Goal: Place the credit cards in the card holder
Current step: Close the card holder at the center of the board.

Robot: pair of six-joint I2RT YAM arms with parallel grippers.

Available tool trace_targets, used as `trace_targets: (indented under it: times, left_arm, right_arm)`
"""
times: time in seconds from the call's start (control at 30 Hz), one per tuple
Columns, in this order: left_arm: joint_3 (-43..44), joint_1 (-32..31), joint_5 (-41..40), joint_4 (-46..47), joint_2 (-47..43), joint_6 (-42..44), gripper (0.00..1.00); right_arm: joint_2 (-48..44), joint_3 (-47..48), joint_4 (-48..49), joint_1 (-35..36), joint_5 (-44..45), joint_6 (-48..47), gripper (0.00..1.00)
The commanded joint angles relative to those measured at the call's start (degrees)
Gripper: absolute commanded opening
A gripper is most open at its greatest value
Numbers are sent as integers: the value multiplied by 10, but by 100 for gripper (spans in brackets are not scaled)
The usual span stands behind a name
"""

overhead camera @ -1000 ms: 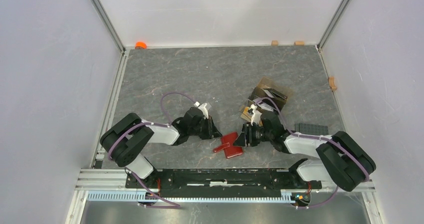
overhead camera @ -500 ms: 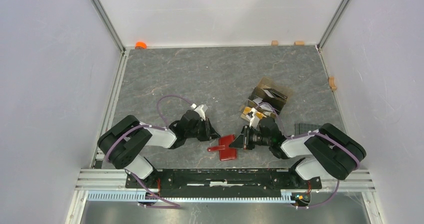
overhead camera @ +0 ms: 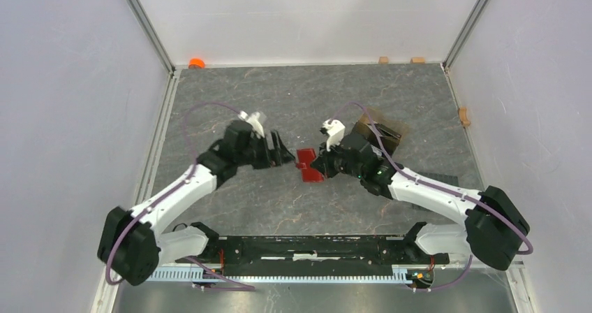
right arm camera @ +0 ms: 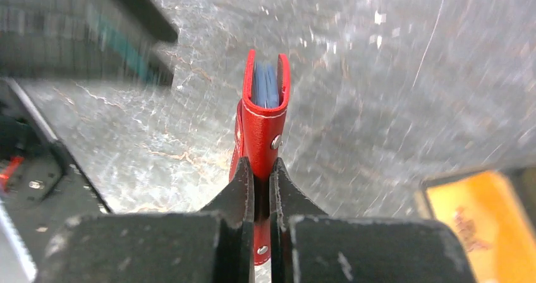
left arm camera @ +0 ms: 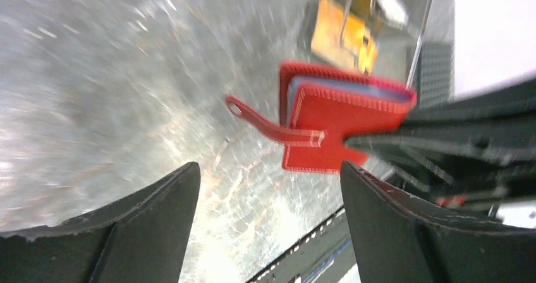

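Observation:
My right gripper (right arm camera: 261, 169) is shut on the lower edge of the red card holder (right arm camera: 265, 125) and holds it on edge above the table. A light blue card (right arm camera: 265, 86) sits inside its open top. In the top view the holder (overhead camera: 306, 165) hangs between the two grippers. My left gripper (overhead camera: 285, 156) is just left of it, open and empty, and its strap (left arm camera: 265, 124) points that way. An orange card (left arm camera: 341, 33) lies in the brown stand behind. A dark textured pad (overhead camera: 434, 180) lies on the table to the right.
A brown open stand (overhead camera: 382, 130) sits behind the right gripper. Small tan blocks (overhead camera: 383, 59) lie along the back wall and one (overhead camera: 463, 115) by the right wall. An orange cap (overhead camera: 196, 63) sits in the back left corner. The black rail (overhead camera: 314, 246) runs along the near edge.
Both arms lifted and reached away from the near edge toward mid-table. The right gripper closed on the red card holder and carried it up. The left gripper opened.

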Motion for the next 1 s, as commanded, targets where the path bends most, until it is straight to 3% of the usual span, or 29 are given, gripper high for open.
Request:
trace_targets:
  times: [0.0, 0.2, 0.47, 0.53, 0.6, 0.7, 0.8, 0.97]
  left_arm:
    - [77, 85, 17, -178, -56, 100, 89]
    - [105, 152, 24, -225, -84, 130, 91]
    - [73, 165, 38, -206, -83, 131, 91]
    - [60, 164, 46, -193, -76, 126, 91]
    - [47, 165, 61, -178, -67, 120, 90]
    - [15, 162, 86, -142, -60, 100, 88]
    - [-12, 143, 84, -106, -63, 79, 87]
    - [-29, 85, 58, -70, -46, 60, 86]
  right_arm:
    - [8, 65, -94, 70, 176, -228, 0]
    - [42, 9, 35, 164, 346, -339, 0]
    - [121, 2, 63, 354, 576, -474, 1]
    - [127, 6, 37, 375, 568, -448, 14]
    - [119, 13, -2, 384, 535, -402, 43]
    - [79, 16, -47, 388, 476, -333, 67]
    - [25, 1, -71, 386, 450, -253, 78]
    - [-64, -22, -122, 341, 374, -74, 79]
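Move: Hanging in the right hand's closed fingers, the card holder has its middle about 2 cm left of that hand and 1 cm below. The bare patch of board it goes to lies some 10 cm back, 3 cm left and 11 cm down. The card box stands about 15 cm right, 6 cm ahead and 9 cm below. From the empty left hand the patch is roughly 11 cm back, 7 cm right and 11 cm down. Rolling some 65 degrees counter-clockwise about its own fingers, seen from behind the hand, the right hand first lifts slightly, then carries the pinched holder back and down about 5 cm each. It opens wide and lets go, still drawing back, then rises. The open left hand swings about 9 cm left and up, away from the holder, then sinks and eases back. ##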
